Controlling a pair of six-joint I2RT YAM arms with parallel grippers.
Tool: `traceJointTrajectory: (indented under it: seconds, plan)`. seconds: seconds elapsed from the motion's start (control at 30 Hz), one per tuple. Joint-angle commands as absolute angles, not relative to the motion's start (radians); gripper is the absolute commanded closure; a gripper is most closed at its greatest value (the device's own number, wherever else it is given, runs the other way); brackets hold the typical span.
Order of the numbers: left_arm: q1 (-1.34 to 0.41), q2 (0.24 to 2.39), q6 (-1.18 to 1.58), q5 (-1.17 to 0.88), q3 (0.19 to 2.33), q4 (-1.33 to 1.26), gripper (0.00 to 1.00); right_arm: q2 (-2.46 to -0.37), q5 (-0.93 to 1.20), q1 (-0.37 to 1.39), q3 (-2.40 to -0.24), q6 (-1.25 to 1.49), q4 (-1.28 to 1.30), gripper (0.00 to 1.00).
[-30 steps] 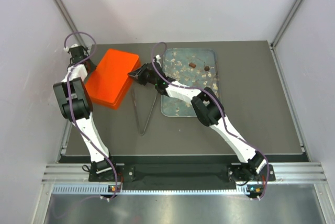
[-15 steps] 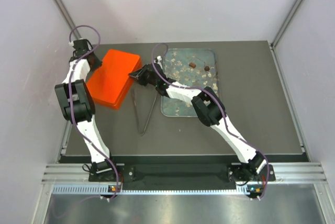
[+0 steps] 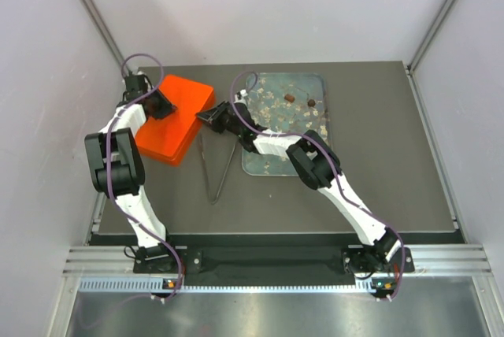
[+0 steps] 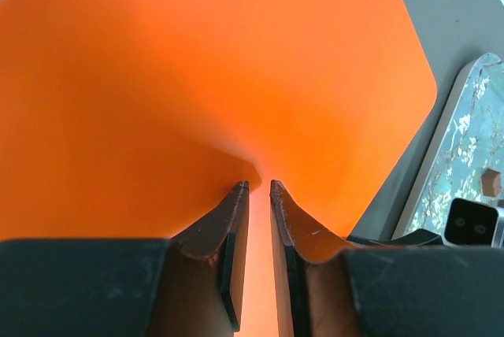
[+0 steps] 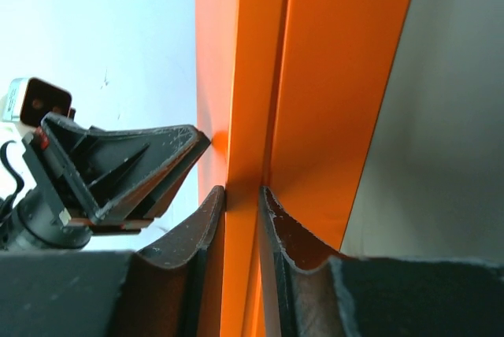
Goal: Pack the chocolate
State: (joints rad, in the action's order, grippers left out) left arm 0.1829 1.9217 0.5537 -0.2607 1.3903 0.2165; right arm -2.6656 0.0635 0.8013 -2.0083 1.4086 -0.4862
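Two dark brown chocolate pieces (image 3: 289, 98) (image 3: 311, 102) lie on the blossom-print glassy tray (image 3: 272, 160); one chocolate (image 4: 492, 182) shows at the edge of the left wrist view. An orange box (image 3: 169, 120) lies closed to the left of the tray. My right gripper (image 5: 244, 191) is shut on the box's right rim (image 5: 250, 77), seen in the top view (image 3: 206, 115). My left gripper (image 4: 257, 187) hovers low over the orange lid (image 4: 197, 77), its jaws nearly together with nothing between them; it appears in the top view (image 3: 162, 104).
Metal tongs (image 3: 216, 168) lie on the dark table (image 3: 378, 164) in front of the box, between both arms. The tray's corner (image 4: 465, 140) shows right of the lid. The left gripper (image 5: 118, 172) sits close beside my right fingers. Enclosure walls stand on both sides.
My left arm has swung right, from beyond the box's far-left corner to over its lid. The right gripper has stayed on the box's right rim.
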Motion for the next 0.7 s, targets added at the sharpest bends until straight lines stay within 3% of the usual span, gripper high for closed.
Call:
traceJointTrajectory:
  seconds: [0.0, 0.33, 0.5, 0.67]
  plan:
    - [0.184, 1.928, 0.56, -0.256, 1.358, 0.252, 0.77, -2.654, 0.123, 0.793, -1.937, 1.332, -0.408, 0.81]
    - [0.187, 1.899, 0.503, -0.082, 1.505, 0.443, 0.77, -2.642, 0.274, 0.735, -2.0, 1.287, -0.5, 0.5]
    - [0.187, 1.836, 0.45, 0.055, 1.577, 0.529, 0.77, -2.626, 0.317, 0.719, -2.031, 1.238, -0.514, 0.46]
    - [0.178, 1.744, 0.419, 0.025, 1.588, 0.554, 0.77, -2.57, 0.37, 0.69, -2.02, 1.181, -0.538, 0.5]
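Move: The left hand's closed fingertips are down on the orange lid's top, whose middle lies about 4 cm back, in line sideways, roughly 2 cm lower. For the right hand, with its tips at the lid's right side wall, that middle is about 7 cm to the left, level fore-and-aft and in height. The metal tongs lie some 16 cm back and 6 cm right of the right hand, the tray's middle 28 cm right and 2 cm back, both about 7 cm lower. The right fingertips come free of the lid's side wall, spreading to about half open as the hand draws some 2.5 cm right and swings about 10 degrees counter-clockwise. The left hand first stays on the lid top, then lifts off with fingers unchanged, going about 4 cm left, 3 cm up and a little back while it tilts some 15 degrees, its left side rising. ##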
